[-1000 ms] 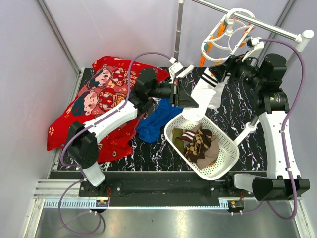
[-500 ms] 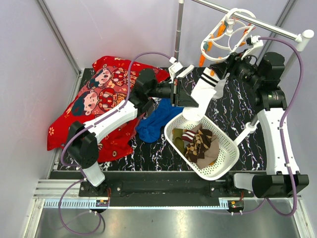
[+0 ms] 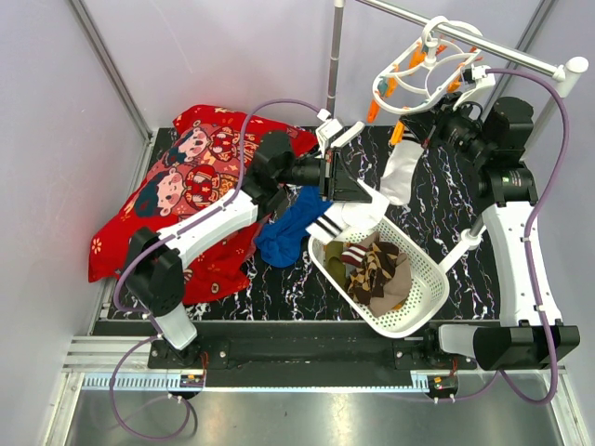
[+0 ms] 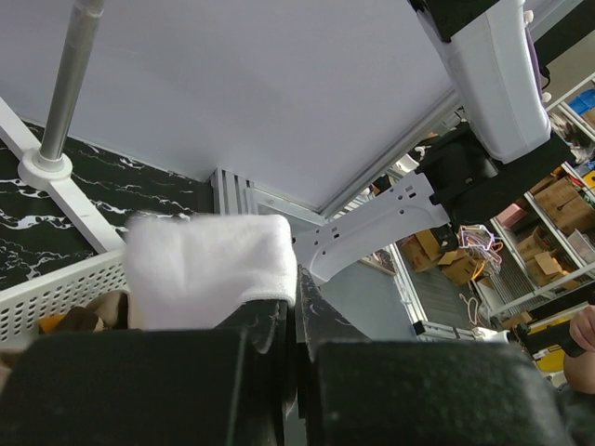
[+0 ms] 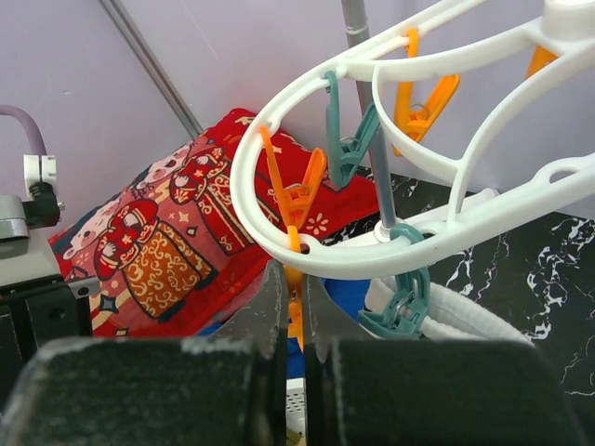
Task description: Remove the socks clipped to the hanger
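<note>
The white ring hanger (image 3: 423, 74) hangs from the rail at the upper right. My right gripper (image 3: 414, 125) is shut on an orange peg (image 5: 296, 321) under the hanger's ring (image 5: 372, 255). Beside it a teal peg (image 5: 404, 302) still clips a white sock (image 3: 402, 177), which hangs down. My left gripper (image 3: 363, 193) is shut on another white sock with dark bands (image 3: 346, 218), which droops over the basket's far rim. In the left wrist view that sock (image 4: 209, 269) bulges from the shut gripper (image 4: 296, 307).
A white perforated basket (image 3: 423, 297) at centre right holds several socks, brown checked and olive among them. A blue cloth (image 3: 288, 228) lies left of it and a red patterned cloth (image 3: 186, 186) further left. A steel pole (image 3: 335, 56) and rail (image 3: 483, 42) stand at the back.
The right gripper has shut on the orange peg. The banded white sock came free of the hanger and its upper end dropped onto the basket rim, still held by the left gripper.
</note>
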### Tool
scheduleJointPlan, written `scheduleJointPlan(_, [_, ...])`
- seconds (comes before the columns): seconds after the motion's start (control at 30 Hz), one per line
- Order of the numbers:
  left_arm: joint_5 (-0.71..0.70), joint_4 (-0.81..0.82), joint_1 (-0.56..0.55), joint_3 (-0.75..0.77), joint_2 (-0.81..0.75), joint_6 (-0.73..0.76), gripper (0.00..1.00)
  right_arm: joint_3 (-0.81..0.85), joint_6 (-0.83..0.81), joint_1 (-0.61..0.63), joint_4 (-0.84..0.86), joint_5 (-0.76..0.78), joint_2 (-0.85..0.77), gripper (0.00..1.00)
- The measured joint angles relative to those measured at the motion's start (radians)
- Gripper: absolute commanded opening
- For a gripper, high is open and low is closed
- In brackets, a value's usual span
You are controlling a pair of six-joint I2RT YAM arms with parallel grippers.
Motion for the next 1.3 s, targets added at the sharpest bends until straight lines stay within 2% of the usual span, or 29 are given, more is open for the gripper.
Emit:
scheduleJointPlan(0.2, [-0.005, -0.012, 0.000, -0.036, -0.018, 0.010, 0.02, 0.000, 0.010, 0.000, 0.000, 0.004, 0.000, 0.01])
scheduleJointPlan(0.3, [-0.046, -0.053, -0.001, -0.113, -0.068, 0.048, 0.03, 0.000, 0.026, 0.001, 0.000, 0.006, -0.001, 0.01])
scheduleJointPlan(0.43, [-0.172, -0.127, -0.027, -0.245, -0.156, 0.122, 0.03, 0.000, 0.051, 0.001, 0.001, 0.006, -0.007, 0.01])
scheduleJointPlan(0.53, [-0.310, -0.167, -0.090, -0.303, -0.180, 0.173, 0.03, 0.002, 0.071, 0.001, 0.000, 0.006, -0.016, 0.00])
scheduleJointPlan(0.73, [-0.538, -0.195, -0.233, -0.352, -0.128, 0.225, 0.53, 0.008, 0.101, 0.001, 0.004, 0.006, -0.026, 0.00])
scheduleJointPlan(0.8, [-0.580, -0.151, -0.253, -0.391, -0.088, 0.215, 0.66, 0.008, 0.113, 0.001, 0.006, 0.006, -0.026, 0.00])
scheduleJointPlan(0.9, [-0.626, -0.128, -0.252, -0.451, -0.029, 0.196, 0.70, 0.008, 0.135, 0.001, 0.006, 0.006, -0.027, 0.00])
scheduleJointPlan(1.0, [-0.670, -0.162, -0.246, -0.452, -0.011, 0.208, 0.67, 0.008, 0.157, 0.001, 0.007, 0.007, -0.031, 0.00])
scheduleJointPlan(1.13, [-0.715, -0.204, -0.243, -0.354, -0.012, 0.258, 0.64, 0.008, 0.181, 0.001, 0.007, 0.007, -0.041, 0.00])
scheduleJointPlan(1.3, [-0.731, -0.180, -0.243, -0.269, -0.032, 0.294, 0.68, 0.015, 0.199, 0.001, 0.007, 0.007, -0.044, 0.00])
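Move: The left hand has the white striped sock pinched in its shut fingers, with the middle of the basket about 7 cm to its right, 3 cm back and 32 cm below; the blue cloth lies some 17 cm left and 11 cm ahead, 35 cm down. For the right hand, already shut on an orange clip, the hanger's middle is about 7 cm ahead, 4 cm right and 3 cm up, and the still-clipped sock hangs 1 cm ahead, 3 cm right and 14 cm down. The left hand plunges about 23 cm down towards the basket, drawing back a few centimetres on the way, opening wide in the lower half to let the striped sock out of its pinch, then climbs back some 8 cm and forward, its fingers having tipped down and swung counter-clockwise from pointing right by nearly 30 degrees. Meanwhile the right hand keeps its closed fingers on the orange clip and eases up and back a few centimetres, rolling its left side up by about 10 degrees, with the hanger. ##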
